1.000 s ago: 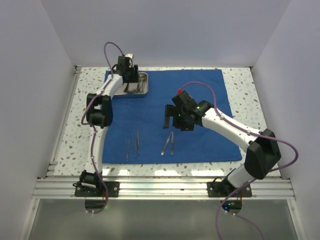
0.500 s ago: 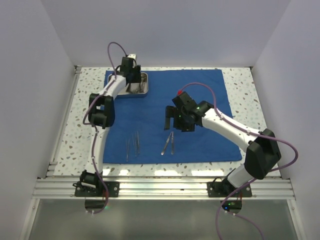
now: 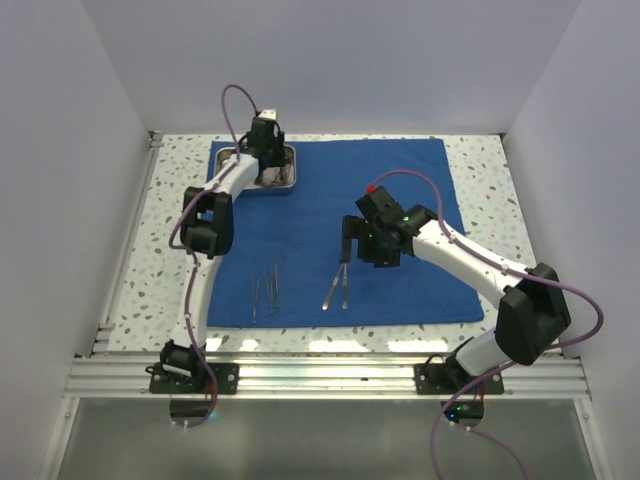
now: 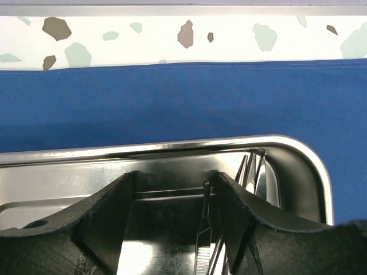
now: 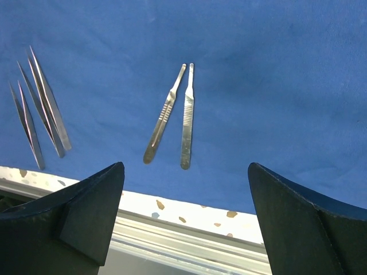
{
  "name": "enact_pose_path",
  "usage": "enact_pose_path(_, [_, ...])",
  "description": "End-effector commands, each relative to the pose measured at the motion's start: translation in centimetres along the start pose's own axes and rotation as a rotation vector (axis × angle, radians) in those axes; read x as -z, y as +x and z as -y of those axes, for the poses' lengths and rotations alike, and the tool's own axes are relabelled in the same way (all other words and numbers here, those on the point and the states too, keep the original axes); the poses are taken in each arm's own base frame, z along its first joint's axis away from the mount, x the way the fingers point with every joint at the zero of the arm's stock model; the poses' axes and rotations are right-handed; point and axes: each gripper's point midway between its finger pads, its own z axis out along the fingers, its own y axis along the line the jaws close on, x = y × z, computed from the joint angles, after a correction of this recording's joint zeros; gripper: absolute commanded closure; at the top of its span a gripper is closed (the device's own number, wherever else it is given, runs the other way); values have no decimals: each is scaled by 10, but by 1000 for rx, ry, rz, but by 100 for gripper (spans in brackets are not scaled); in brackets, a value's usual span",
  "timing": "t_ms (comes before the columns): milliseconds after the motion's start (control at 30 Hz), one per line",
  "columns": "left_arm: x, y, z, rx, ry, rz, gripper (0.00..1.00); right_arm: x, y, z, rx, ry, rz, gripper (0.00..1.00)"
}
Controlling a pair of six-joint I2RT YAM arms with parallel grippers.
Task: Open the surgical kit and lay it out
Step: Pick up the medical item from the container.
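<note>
The royal-blue cloth [image 3: 400,190] of the surgical kit lies spread flat on the table. Its steel tray [image 3: 292,172] stands on the cloth's far left corner. My left gripper [image 3: 266,172] reaches down into the tray [image 4: 172,146], open, with a thin steel instrument [image 4: 204,229] lying between its fingers close to the right one, not pinched. More steel tools [image 4: 253,172] lean in the tray's right end. My right gripper [image 3: 352,250] hovers open over the cloth's middle, empty. Below it lie two flat steel handles [image 5: 172,117]; tweezers [image 5: 40,109] lie to their left.
The speckled tabletop [image 3: 150,250] surrounds the cloth. An aluminium rail [image 3: 320,375] runs along the near edge, and white walls close in the sides and back. The cloth's near edge [image 5: 229,203] sits close to the rail.
My left gripper has shifted slightly right and deeper over the tray. My right gripper has drifted a little right and toward the near edge, staying open.
</note>
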Motion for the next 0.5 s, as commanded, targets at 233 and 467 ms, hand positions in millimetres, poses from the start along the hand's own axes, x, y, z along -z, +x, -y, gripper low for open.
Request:
enact_pose_path(233, [0,32,-21,-24,-84,-92,46,7,-3,0,8,-29,10,8])
enact_pose_path(467, [0,36,-10,-36,-16,-105,60,7,-3,2,-2,-25,10,9])
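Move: Inside the tray's right half, the medical item, a ribbed scalpel handle, lies lengthwise between the left hand's open fingers, its middle about 2 cm back, 2 cm right and 1 cm below, close to the right finger. The other instruments sit roughly 4 cm right and level with the hand; the tray's right wall is some 7 cm right and 1 cm back. From the right hand, the handle lies around 37 cm ahead, 23 cm left and 10 cm below. Closing its fingers by about a third of their gap, the left hand shifts roughly 1 cm left and then holds its place low in the tray, its right finger pushing the scalpel handle leftward, away from the other instruments. The fingers are still partly open at the end, with the left one yet clear of the handle. ##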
